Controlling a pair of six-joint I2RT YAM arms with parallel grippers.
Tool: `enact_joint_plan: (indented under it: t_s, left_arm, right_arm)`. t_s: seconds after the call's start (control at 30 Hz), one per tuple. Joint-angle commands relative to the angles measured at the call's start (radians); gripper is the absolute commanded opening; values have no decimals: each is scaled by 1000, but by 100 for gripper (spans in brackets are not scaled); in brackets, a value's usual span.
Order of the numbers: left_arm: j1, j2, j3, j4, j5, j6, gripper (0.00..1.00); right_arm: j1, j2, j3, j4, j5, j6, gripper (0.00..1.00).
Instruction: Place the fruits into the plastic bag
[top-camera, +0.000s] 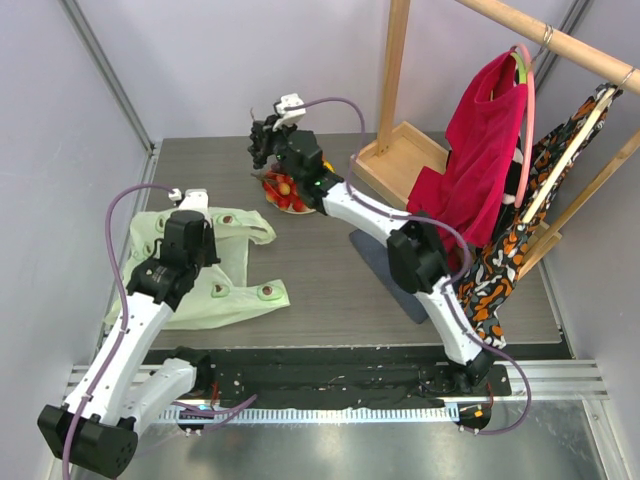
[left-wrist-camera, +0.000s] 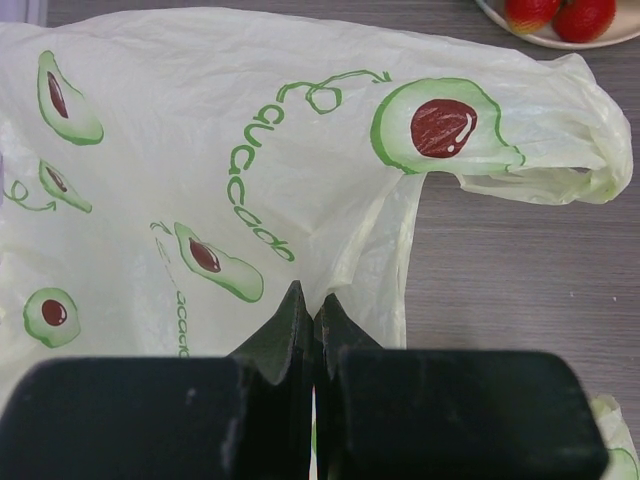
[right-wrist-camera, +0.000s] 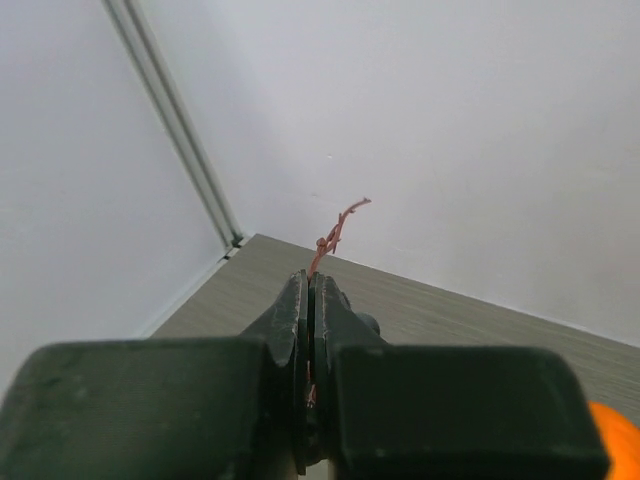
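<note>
The pale green plastic bag (top-camera: 225, 265) with avocado prints lies on the table's left side, partly lifted. My left gripper (top-camera: 197, 222) is shut on a fold of the plastic bag (left-wrist-camera: 230, 150) near one handle loop (left-wrist-camera: 560, 165). My right gripper (top-camera: 264, 138) is raised above the back of the table and is shut on the thin reddish stem (right-wrist-camera: 335, 228) of the dark purple grape bunch (top-camera: 258, 152), which hangs below it. Below and to the right, a plate (top-camera: 272, 196) holds red strawberries (left-wrist-camera: 560, 12) and an orange (top-camera: 284, 184). The orange's edge (right-wrist-camera: 615, 440) shows in the right wrist view.
A wooden rack with a tray base (top-camera: 400, 160) stands at the back right. A red cloth (top-camera: 480, 140) and a patterned garment (top-camera: 500, 260) hang from it. A dark grey mat (top-camera: 372, 250) lies under the right arm.
</note>
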Motion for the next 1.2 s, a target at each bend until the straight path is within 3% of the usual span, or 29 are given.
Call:
enact_joint_plan:
  t_s: [0.0, 0.27, 0.43, 0.57, 0.8, 1.17]
  left_arm:
    - [7, -36, 25, 60, 71, -7, 0]
    - [7, -8, 102, 33, 248, -127, 0]
    - [7, 15, 177, 20, 365, -188, 0]
    - [9, 26, 228, 11, 442, -224, 0]
    - [7, 39, 246, 10, 557, -282, 0]
    - [9, 10, 245, 24, 550, -307, 0]
  right_arm:
    - [10, -317, -188, 148, -100, -24, 1]
    - [12, -758, -599, 91, -209, -22, 1]
    - [15, -933, -708, -83, -331, -23, 1]
    - [18, -1059, -806, -113, -422, 33, 1]
    - [41, -1119, -897, -82, -523, 161, 1]
    - [96, -1030, -1015, 56, -534, 278, 1]
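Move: The right gripper already holds the dark grape bunch by its stem. The bag's mouth lies some 26 cm back from it, 4 cm to its left and 17 cm below; the fruit plate is level with it, about 10 cm to its right and 25 cm down. From the left gripper, shut on the bag's rim, the bunch hangs roughly 28 cm ahead, 12 cm right and 3 cm higher, and the mouth lies about 2 cm ahead, 7 cm right and 6 cm below. Swing the right gripper quickly back about 29 cm towards the bag, drifting right and arcing up some 20 cm before sinking halfway down again and easing left; turn it counter-clockwise and keep the stem pinched. Meanwhile carry the pinched bag rim right and up with the left gripper, rolling its left side down and turning it slightly clockwise, to meet the grapes. ##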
